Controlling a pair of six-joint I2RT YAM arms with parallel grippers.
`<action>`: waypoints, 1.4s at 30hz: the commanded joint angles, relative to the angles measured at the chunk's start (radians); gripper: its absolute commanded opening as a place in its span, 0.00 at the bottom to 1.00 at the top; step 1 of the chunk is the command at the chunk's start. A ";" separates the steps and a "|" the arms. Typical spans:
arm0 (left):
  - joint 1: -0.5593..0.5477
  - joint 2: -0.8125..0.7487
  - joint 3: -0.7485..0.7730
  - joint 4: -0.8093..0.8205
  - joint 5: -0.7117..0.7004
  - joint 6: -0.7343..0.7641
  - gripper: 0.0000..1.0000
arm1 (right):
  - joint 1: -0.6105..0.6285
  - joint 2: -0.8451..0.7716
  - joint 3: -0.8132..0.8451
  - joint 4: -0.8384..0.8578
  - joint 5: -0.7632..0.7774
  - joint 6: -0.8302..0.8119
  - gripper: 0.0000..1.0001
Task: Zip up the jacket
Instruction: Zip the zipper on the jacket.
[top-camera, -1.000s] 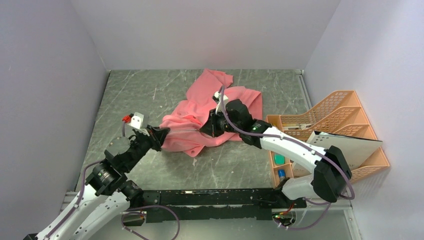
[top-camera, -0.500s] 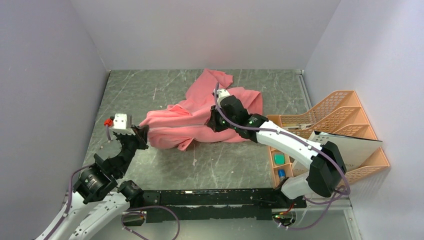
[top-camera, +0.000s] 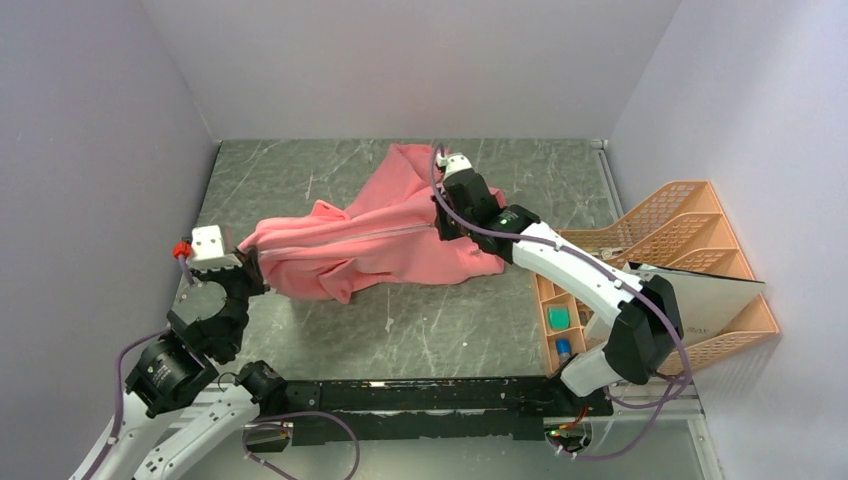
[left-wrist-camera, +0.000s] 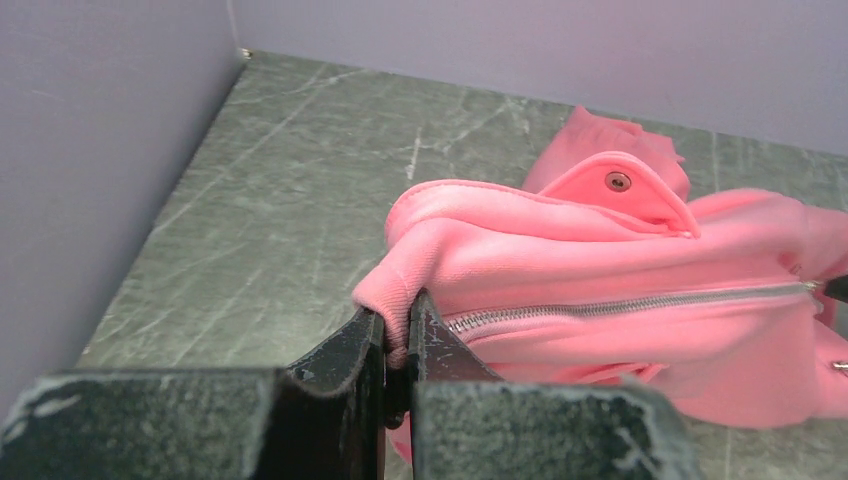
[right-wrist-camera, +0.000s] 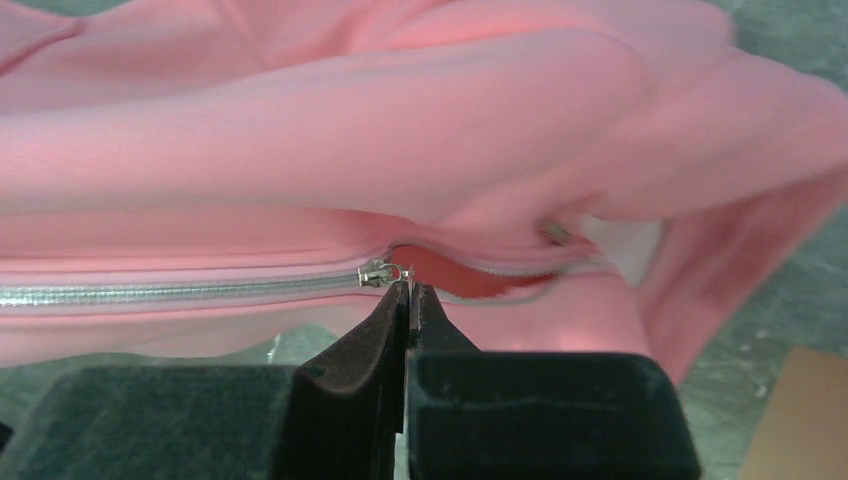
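Observation:
The salmon-pink jacket (top-camera: 380, 240) is stretched across the table from left to right, lifted slightly. My left gripper (top-camera: 250, 262) is shut on the jacket's ribbed hem (left-wrist-camera: 400, 300) at its left end, right beside the start of the zipper (left-wrist-camera: 620, 305). My right gripper (top-camera: 440, 228) is shut on the small metal zipper pull (right-wrist-camera: 405, 275). The zipper teeth (right-wrist-camera: 180, 292) are closed to the left of the pull. Right of the pull the front still gapes, showing darker lining (right-wrist-camera: 470, 275). A flap pocket with a snap (left-wrist-camera: 618, 181) lies on top.
A peach wire desk organiser (top-camera: 660, 260) stands at the right, holding a notebook (top-camera: 700, 300) and small items. Walls close in on the left, back and right. The table's marbled green surface (top-camera: 300, 180) shows around the jacket.
My left gripper has pulled the hem leftward and my right gripper has moved back and right with the pull. The jacket went from bunched to stretched long, with more zipper closed.

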 joint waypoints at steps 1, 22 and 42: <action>0.009 0.000 0.076 0.008 -0.223 0.066 0.05 | -0.090 -0.022 0.015 -0.074 0.096 -0.045 0.00; 0.008 0.033 0.098 -0.047 -0.257 0.039 0.05 | -0.250 -0.040 -0.046 -0.161 0.165 -0.060 0.00; 0.009 0.085 0.138 -0.080 -0.347 0.049 0.05 | -0.290 0.081 -0.045 -0.193 0.267 -0.099 0.00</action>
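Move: My right fingers already pinch the pull tab, with the slider right beside them. The zipper's open top end lies about 9 cm to their right, 3 cm farther out and some 4 cm lower; the pink sleeve is roughly 15 cm ahead and 3 cm left, and the organizer's far left corner about 22 cm right, level with them. From my left hand, which holds the hem, that zipper end is some 48 cm right, 12 cm ahead and 12 cm below. Keeping my pinch on the pull tab, I draw the slider along the teeth towards the zipper's top end, about 10 cm to the right with right hand, fast at first, then almost pausing sideways while the hand starts sinking, and finally on to the right and down, some 5 cm lower in all. The wrist turns clockwise some 10 degrees. My left hand keeps its grip on the hem as an anchor, shifting barely a centimetre left. ##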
